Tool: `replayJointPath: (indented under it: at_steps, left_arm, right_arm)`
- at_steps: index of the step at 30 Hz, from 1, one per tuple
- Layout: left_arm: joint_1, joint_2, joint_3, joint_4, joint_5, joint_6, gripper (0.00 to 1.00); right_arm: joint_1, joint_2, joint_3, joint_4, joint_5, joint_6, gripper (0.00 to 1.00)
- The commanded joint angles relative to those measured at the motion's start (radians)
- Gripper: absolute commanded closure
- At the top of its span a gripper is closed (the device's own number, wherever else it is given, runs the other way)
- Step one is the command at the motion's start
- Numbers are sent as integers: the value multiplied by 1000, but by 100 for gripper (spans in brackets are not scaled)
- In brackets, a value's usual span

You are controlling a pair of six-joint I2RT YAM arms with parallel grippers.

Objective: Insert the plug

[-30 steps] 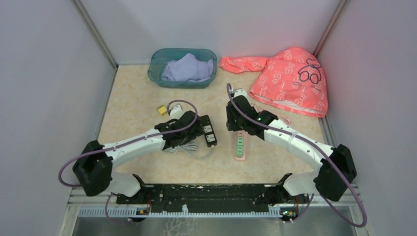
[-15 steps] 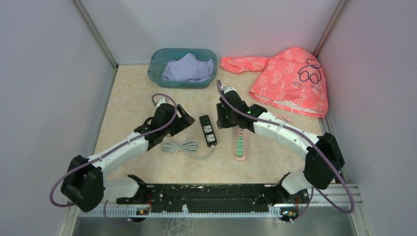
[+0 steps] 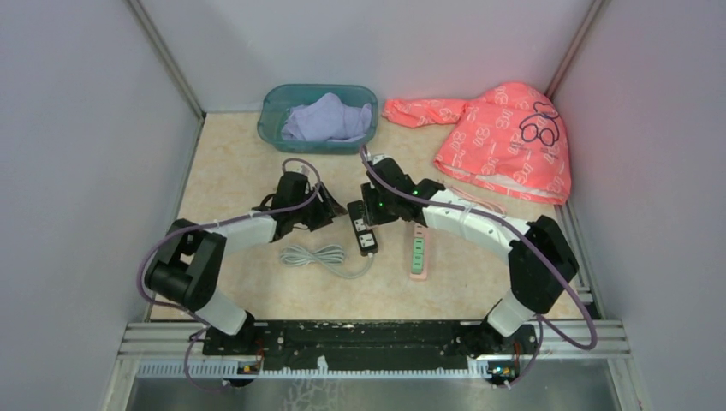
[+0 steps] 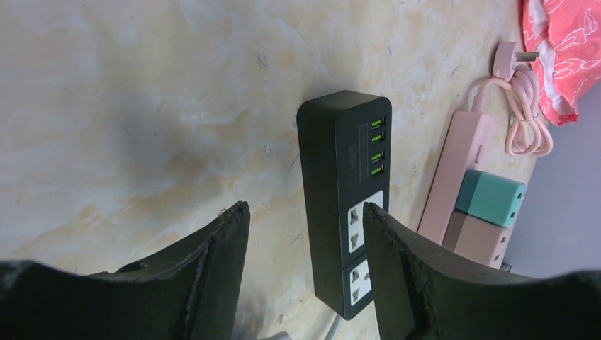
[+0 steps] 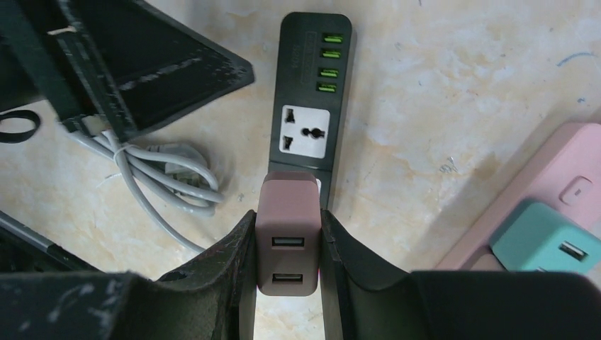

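Observation:
A black power strip (image 3: 364, 231) lies mid-table with green USB ports and two white sockets (image 4: 363, 219). My right gripper (image 5: 287, 216) is shut on a mauve two-port USB plug (image 5: 287, 237), held directly over the strip's (image 5: 312, 78) nearer socket and hiding it. Whether its prongs are in the socket cannot be seen. The farther socket (image 5: 305, 132) shows empty. My left gripper (image 4: 303, 210) is open at the strip's left side, its left finger over bare table and its right finger over the strip's (image 4: 333, 163) top. In the top view both grippers (image 3: 330, 212) (image 3: 370, 210) meet at the strip's far end.
A coiled grey cable (image 3: 321, 255) runs off the strip's near end. A pink power strip (image 3: 418, 253) carrying a teal charger (image 4: 489, 198) lies just right. A teal basin (image 3: 272, 116) with cloth and a coral garment (image 3: 505, 137) sit at the back.
The right arm has carried the plug leftward to above the black strip. The left gripper pulled off the strip, came back to its left side, and its jaws have narrowed.

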Motion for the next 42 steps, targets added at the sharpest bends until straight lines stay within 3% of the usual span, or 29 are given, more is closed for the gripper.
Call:
replayJointPath:
  at_steps: [1, 13, 42]
  left_arm:
    - [15, 76, 54, 83, 121, 17, 35]
    - [16, 171, 75, 138, 180, 6, 36]
    - [16, 298, 37, 176, 218, -86, 56]
  right_arm:
    - [20, 43, 77, 52, -25, -3, 100]
    - [30, 144, 136, 28, -7, -7, 100]
    - [45, 257, 226, -14, 67, -10, 100]
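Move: The upper socket of the black power strip, next to its USB ports, lies about 2 cm ahead of the right hand, 2 cm left and 9 cm below. The lower socket is some 1 cm back and 1 cm left of the hand, and the pink strip 5 cm back and 11 cm right. From the left hand, the black strip's USB end is about 5 cm right, 1 cm ahead and 4 cm below; the coiled grey cord lies 8 cm back and 5 cm left. Still pinching the mauve plug, the right hand lowers it some 4.5 cm while easing left and forward towards the upper socket, rising briefly midway. The left hand slides about 4 cm right and nearly 3 cm down to the strip's USB end, tilting some 10 degrees, fingers closing partway, one by the strip's left flank, the other over its top; whether they touch can't be seen. ##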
